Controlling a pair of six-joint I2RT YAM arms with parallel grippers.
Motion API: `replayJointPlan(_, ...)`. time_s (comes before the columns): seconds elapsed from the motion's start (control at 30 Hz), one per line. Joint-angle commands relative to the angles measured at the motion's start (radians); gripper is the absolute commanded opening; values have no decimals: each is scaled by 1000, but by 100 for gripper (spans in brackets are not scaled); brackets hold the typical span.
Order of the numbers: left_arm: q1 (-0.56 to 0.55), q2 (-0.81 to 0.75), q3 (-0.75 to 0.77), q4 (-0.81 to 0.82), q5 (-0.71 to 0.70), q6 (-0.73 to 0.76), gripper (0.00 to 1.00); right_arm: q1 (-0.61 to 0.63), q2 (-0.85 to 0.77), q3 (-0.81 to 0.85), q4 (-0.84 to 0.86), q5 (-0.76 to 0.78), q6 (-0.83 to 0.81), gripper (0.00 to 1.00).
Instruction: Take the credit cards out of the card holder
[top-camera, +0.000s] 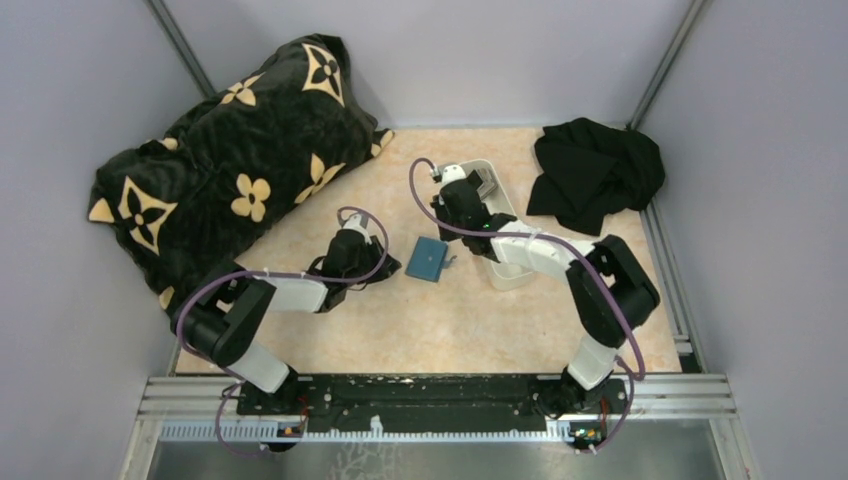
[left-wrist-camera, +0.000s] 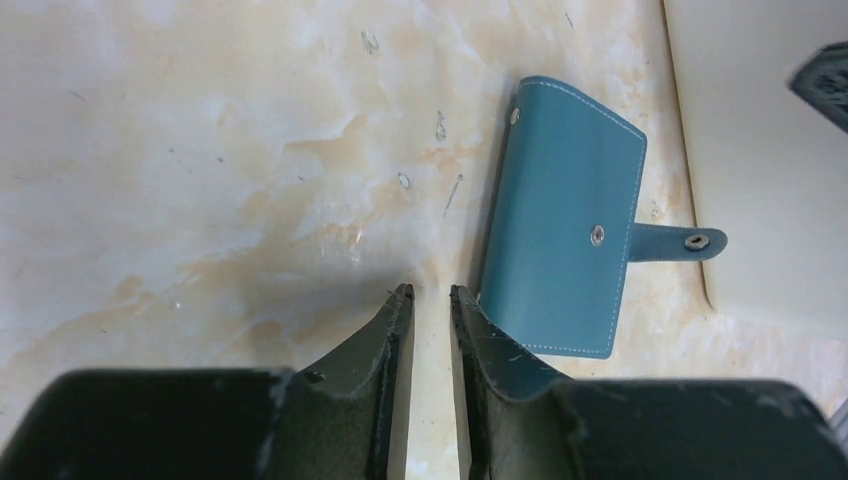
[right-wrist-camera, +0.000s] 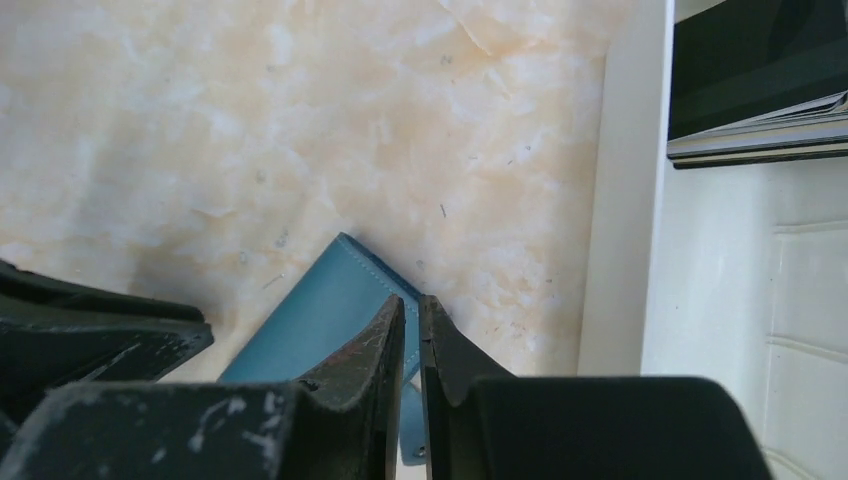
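The teal-blue card holder (top-camera: 430, 258) lies folded flat on the marbled table, and its snap strap (left-wrist-camera: 688, 241) hangs loose off one side. My left gripper (left-wrist-camera: 430, 290) sits low just left of the holder (left-wrist-camera: 565, 220), slightly open over bare table with nothing between its fingers. My right gripper (right-wrist-camera: 412, 300) hovers above the holder's corner (right-wrist-camera: 330, 300), all but shut and empty. Only the holder's edge and strap on the table show through the thin slit between its fingers. Dark credit cards (right-wrist-camera: 755, 70) lie stacked in the white tray (right-wrist-camera: 625, 200) to its right.
The white tray (top-camera: 510, 275) stands right of the holder, under my right arm. A black cushion with gold flowers (top-camera: 230, 170) fills the back left. A crumpled black cloth (top-camera: 595, 170) lies at the back right. Grey walls close in the table.
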Motion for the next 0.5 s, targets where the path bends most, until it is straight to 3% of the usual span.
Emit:
replayJointPlan(0.0,5,-18,51,-41,-32,57,27,20,-98,-58,46,-25,59,12)
replayJointPlan(0.3,4,124,196,-15,47,73,27,110,-95,-144,54,-44,139,12)
replayJointPlan(0.47,-5,139,190,-7,75,59,27,106,-115,-176,23,-6,149,11)
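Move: From my right hand the blue card holder lies roughly 4 cm back, 4 cm to the left and 7 cm below. The white tray's middle is about 3 cm ahead of that hand and 11 cm to its right, with the dark stack in it some 12 cm ahead and 8 cm right. From my left hand the card holder is about 7 cm to the right, 1 cm ahead and 2 cm lower. I draw my right hand back about 7 cm and a little left, off the tray side. It rises slightly first, then sinks about 4 cm over the card holder's back right part, fingertips tipping a bit steeper. Meanwhile my left hand goes roughly 4 cm forward and 3 cm right to the holder's left edge, lifting slightly on the way. Both grippers keep their narrow gaps. ##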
